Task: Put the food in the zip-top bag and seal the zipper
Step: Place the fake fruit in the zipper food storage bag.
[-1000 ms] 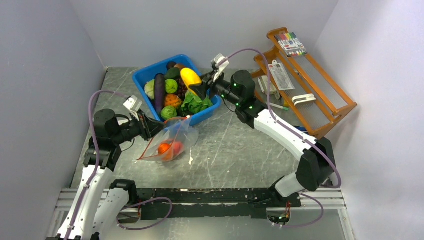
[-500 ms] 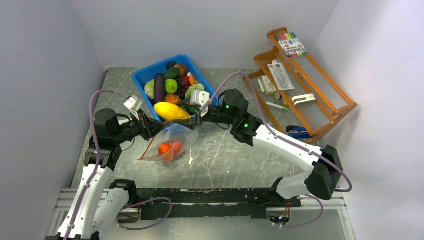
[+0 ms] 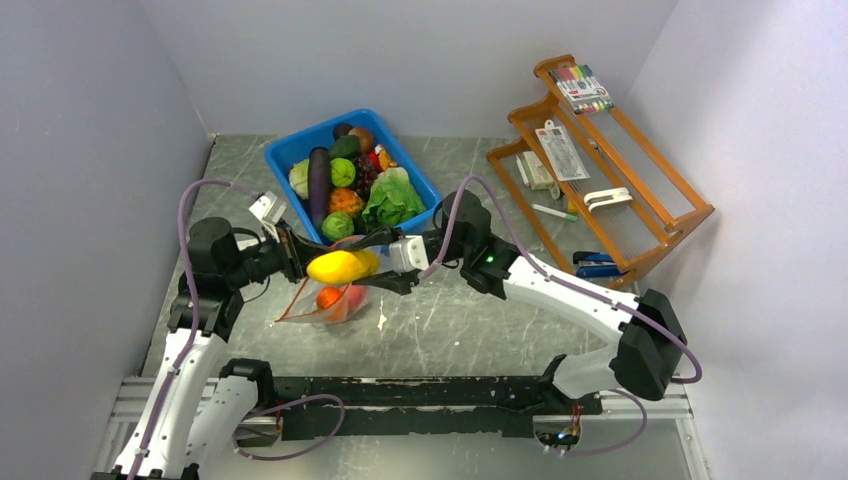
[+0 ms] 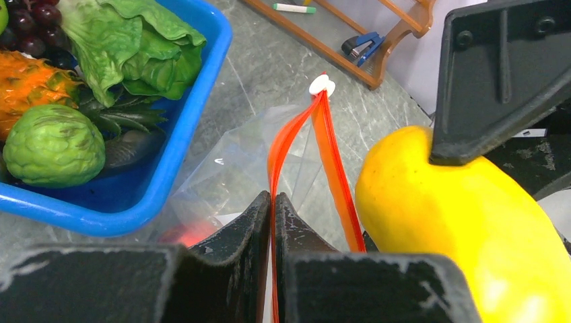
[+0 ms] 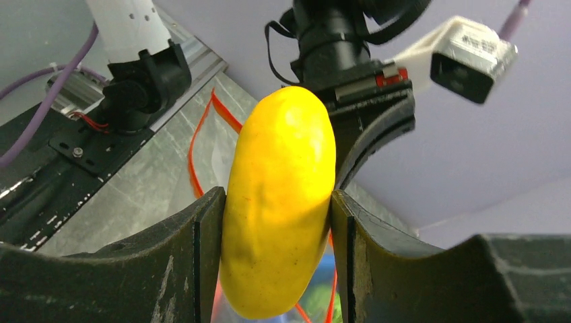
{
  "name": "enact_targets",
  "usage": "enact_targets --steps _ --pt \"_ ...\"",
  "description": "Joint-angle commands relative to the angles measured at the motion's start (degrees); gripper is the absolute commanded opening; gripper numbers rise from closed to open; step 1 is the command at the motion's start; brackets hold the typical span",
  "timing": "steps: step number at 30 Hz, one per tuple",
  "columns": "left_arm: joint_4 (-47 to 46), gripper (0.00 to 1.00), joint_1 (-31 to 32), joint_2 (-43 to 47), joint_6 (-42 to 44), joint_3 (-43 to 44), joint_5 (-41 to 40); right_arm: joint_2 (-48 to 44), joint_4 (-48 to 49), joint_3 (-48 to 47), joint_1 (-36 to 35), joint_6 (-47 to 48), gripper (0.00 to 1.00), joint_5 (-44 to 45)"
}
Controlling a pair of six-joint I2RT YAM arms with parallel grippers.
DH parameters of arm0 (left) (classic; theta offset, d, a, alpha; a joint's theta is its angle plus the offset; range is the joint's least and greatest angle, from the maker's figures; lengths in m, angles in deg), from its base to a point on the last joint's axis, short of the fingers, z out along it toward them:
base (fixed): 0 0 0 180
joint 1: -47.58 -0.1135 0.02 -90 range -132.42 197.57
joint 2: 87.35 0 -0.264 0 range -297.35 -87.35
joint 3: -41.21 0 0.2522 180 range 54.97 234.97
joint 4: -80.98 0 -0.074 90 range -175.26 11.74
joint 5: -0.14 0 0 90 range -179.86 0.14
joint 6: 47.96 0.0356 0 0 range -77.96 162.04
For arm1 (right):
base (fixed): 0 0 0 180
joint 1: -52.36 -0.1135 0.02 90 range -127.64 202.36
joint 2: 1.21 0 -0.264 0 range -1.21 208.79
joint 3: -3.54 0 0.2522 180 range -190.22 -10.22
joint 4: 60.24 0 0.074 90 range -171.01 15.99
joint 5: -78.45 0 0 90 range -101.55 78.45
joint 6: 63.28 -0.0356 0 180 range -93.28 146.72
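Observation:
My left gripper (image 4: 273,202) is shut on one lip of the red-orange zipper (image 4: 331,151) and holds the zip-top bag's (image 3: 335,300) mouth up and open. The two zipper strips part towards the near end. Orange-red pieces (image 3: 338,297) lie inside the clear bag. My right gripper (image 5: 276,194) is shut on the yellow piece (image 3: 342,266), which hangs lengthwise right at the bag's mouth, beside the left gripper (image 3: 298,255). In the left wrist view the yellow piece (image 4: 464,222) sits just right of the free zipper strip. More food fills the blue bin (image 3: 290,150).
The blue bin stands behind the bag with a purple eggplant (image 3: 318,180), green lettuce (image 3: 392,198) and a green cabbage-like ball (image 3: 338,225). A wooden rack (image 3: 640,215) with markers and a blue stapler (image 3: 598,264) occupies the right side. Grey walls close in left and back.
My right gripper has carried the yellow piece from above the blue bin down and left to the bag's mouth. The left gripper has kept its hold on the zipper.

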Motion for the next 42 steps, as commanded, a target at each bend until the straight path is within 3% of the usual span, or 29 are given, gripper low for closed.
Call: enact_targets --steps 1,15,30,42 --pt "-0.97 0.07 0.02 0.61 0.5 0.11 2.49 2.14 -8.96 -5.96 -0.31 12.26 0.33 -7.57" --pt "-1.5 0.07 -0.06 0.8 0.32 -0.02 3.48 8.98 -26.95 -15.45 -2.12 30.19 0.33 -9.23" --pt "-1.42 0.07 -0.06 1.04 0.48 -0.03 3.04 11.83 -45.05 -20.38 -3.71 40.6 0.38 1.79" --pt "-1.33 0.07 -0.06 1.18 0.49 -0.02 3.12 11.18 -42.69 -20.0 -4.94 39.1 0.44 4.69"
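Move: The right hand holds the yellow fruit. From that hand the bag's open mouth is about 6 cm left, 5 cm back and 8 cm down. The left fingertips pinching the zipper edge are some 6 cm left, 2 cm ahead and 4 cm lower; the red and orange food in the bag is 5 cm left, 9 cm back and 20 cm below. From the left hand the mouth is about 7 cm back, level sideways and 4 cm down. Keeping its grip on the yellow fruit, the right hand lowers it between the bag's two orange zipper edges: it first eases about 2.5 cm left, then sinks some 6.5 cm below its starting height, rolling and tipping its left-pointing fingers down by nearly 20 degrees. The left hand stays in place and goes on pinching the zipper edge. ##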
